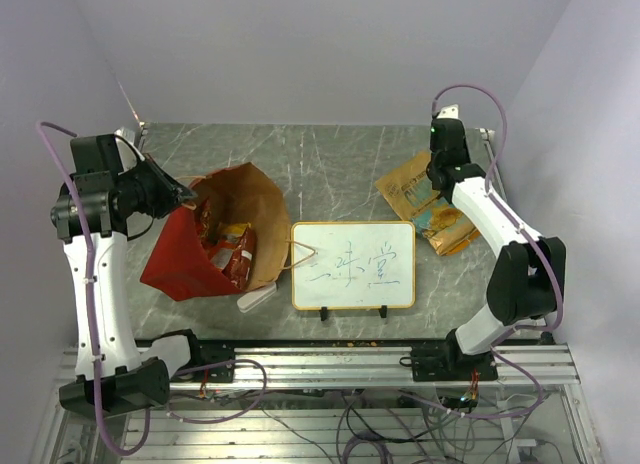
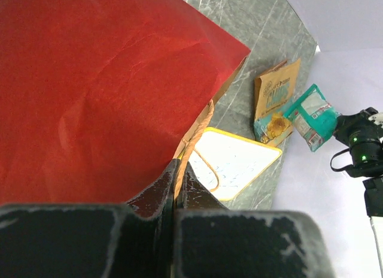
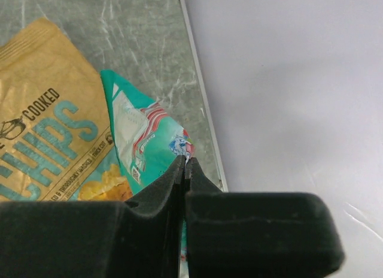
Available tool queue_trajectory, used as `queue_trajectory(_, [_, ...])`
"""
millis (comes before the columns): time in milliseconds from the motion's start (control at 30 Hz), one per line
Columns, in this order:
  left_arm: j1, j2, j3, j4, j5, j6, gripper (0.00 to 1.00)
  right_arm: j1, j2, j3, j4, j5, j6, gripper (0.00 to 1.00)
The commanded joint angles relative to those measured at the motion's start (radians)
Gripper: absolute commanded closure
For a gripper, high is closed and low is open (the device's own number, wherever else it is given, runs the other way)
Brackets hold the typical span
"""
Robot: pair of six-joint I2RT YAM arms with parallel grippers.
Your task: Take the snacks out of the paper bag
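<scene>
The paper bag (image 1: 180, 256), red outside and brown inside, lies tipped with its mouth toward the whiteboard. My left gripper (image 1: 186, 195) is shut on its upper rim, and the left wrist view shows the fingertips (image 2: 178, 168) pinching the paper edge by a handle. Red and yellow snacks (image 1: 232, 249) lie inside the mouth. A large orange chips bag (image 1: 425, 206) lies flat at the right. My right gripper (image 3: 186, 164) is shut on a corner of a teal packet (image 3: 140, 140), which hangs above the orange bag (image 3: 42, 134). From the left wrist, the teal packet (image 2: 312, 115) hangs beside the right gripper (image 2: 353, 135).
A framed whiteboard (image 1: 352, 265) with writing stands at the front centre. A small white eraser block (image 1: 258, 300) lies by the bag's near corner. The table's right edge (image 3: 200, 92) runs close to the teal packet, with a wall beyond it.
</scene>
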Motion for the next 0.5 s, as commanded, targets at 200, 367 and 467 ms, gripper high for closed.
queue_trajectory(200, [-0.012,0.025,0.028,0.069,0.046,-0.014,0.93,0.117,0.132,-0.031,0.052,-0.159,0.102,1.0])
queue_trajectory(367, [-0.014,0.036,0.014,0.083,0.068,-0.019,0.93,0.144,0.187,-0.043,0.079,-0.181,0.092,1.0])
queue_trajectory(467, [-0.015,0.034,0.035,0.092,0.072,-0.022,0.93,0.156,0.208,-0.041,0.101,-0.224,0.087,1.0])
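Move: From my right hand, with the green snack packet already in its fingers, the middle of the brown chips bag lies about 10 cm to the left, practically level forward and some 18 cm below. The whiteboard is about 33 cm left and 18 cm nearer me; the table's right edge runs about 12 cm to the right, straight beside my hand. From my left hand the chips bag is roughly 20 cm ahead, 60 cm right and 30 cm lower. I swing my right hand about 10 cm left while sinking it another 10, with only a slight reach forward, bringing the hanging green packet in over the chips bag. The wrist turns some 15 degrees counter-clockwise and tips further down, fingers staying shut on the packet. My left hand keeps its pinch on the paper bag's handle and eases a centimetre or so forward. ##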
